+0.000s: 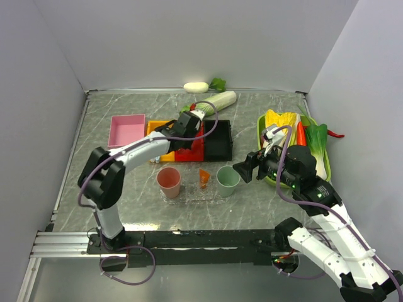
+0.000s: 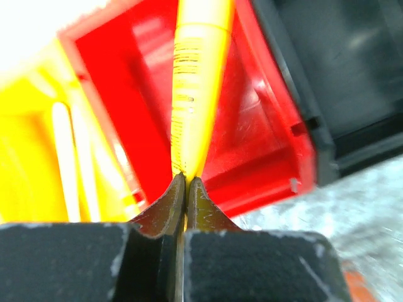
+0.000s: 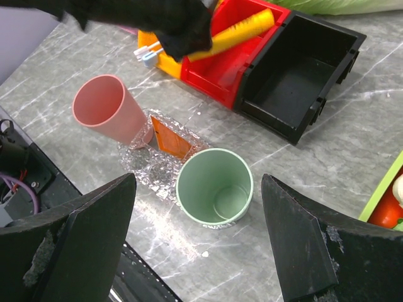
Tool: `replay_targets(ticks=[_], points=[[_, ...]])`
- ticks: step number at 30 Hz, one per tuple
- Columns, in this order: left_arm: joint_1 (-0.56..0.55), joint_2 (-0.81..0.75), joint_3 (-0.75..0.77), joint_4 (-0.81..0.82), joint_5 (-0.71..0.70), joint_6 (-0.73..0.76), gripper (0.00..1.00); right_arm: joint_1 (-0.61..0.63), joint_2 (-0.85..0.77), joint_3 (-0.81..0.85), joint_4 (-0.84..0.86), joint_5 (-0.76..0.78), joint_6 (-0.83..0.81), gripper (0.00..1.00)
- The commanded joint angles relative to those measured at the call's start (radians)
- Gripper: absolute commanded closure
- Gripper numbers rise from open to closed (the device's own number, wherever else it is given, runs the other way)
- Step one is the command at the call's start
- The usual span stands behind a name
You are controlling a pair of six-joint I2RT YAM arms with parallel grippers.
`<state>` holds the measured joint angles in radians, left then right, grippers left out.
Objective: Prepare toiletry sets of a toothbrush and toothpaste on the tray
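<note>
My left gripper (image 2: 187,179) is shut on the flat end of a yellow-orange toothpaste tube (image 2: 195,82), which hangs over the red bin (image 2: 258,145). From above, that gripper (image 1: 189,126) is over the bins at the back. Two pale toothbrushes (image 2: 63,157) lie in the yellow bin beside it. The clear speckled tray (image 3: 148,170) holds a small orange wedge-shaped piece (image 3: 170,139), also seen from above (image 1: 204,178). My right gripper (image 3: 198,182) is open and empty above the green cup (image 3: 214,185).
A pink cup (image 1: 169,182) and the green cup (image 1: 228,180) stand at the tray's two ends. An empty black bin (image 1: 218,139) adjoins the red one, and a pink bin (image 1: 126,130) sits further left. A green vegetable tray (image 1: 315,151) lies at the right.
</note>
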<state>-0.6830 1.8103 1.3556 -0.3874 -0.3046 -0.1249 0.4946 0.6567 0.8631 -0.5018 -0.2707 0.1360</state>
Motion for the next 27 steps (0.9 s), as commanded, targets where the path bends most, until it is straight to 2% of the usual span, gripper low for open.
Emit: replay_targets(ticks=[1,5,11,17,23,27], points=[[-0.009,-0.165,-0.007,0.033,0.070,0.024,0.99,-0.005,-0.011,0.051,0.019,0.008,-0.010,0.12],[-0.009,-0.268,-0.023,0.002,0.102,0.019,0.99,-0.008,0.007,0.088,0.016,-0.038,-0.016,0.11],[-0.009,-0.474,-0.093,-0.010,0.257,0.051,0.99,-0.005,0.106,0.180,0.045,-0.171,-0.012,0.08],[-0.009,-0.750,-0.315,0.137,0.418,0.152,0.99,-0.007,0.213,0.264,0.117,-0.235,0.077,0.07],[-0.009,-0.867,-0.483,0.237,0.597,0.199,0.99,-0.005,0.336,0.321,0.172,-0.300,0.178,0.08],[-0.009,-0.898,-0.516,0.252,0.624,0.215,0.99,-0.005,0.409,0.336,0.198,-0.355,0.221,0.09]])
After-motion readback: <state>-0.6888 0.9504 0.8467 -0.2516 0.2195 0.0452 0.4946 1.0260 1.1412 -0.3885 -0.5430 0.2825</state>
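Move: The yellow toothpaste, already held by the left hand over the red bin, lies about 23 cm ahead, 17 cm left and 16 cm below the open right hand. From the left hand, the right gripper it is taken to is some 18 cm back, 19 cm right and 17 cm higher. Nearby, the green cup stands about 14 cm back and 14 cm right of the left hand, the orange toothpaste 14 cm back and 6 cm right, both lower. The yellow toothpaste, still pinched in the left fingers, goes up about 15 cm from over the red bin, then back about as far towards the tray, while the wrist turns clockwise and tips up to swing its free end to the right. The right hand, fingers staying wide open, comes left, up and a little forward to meet it. ##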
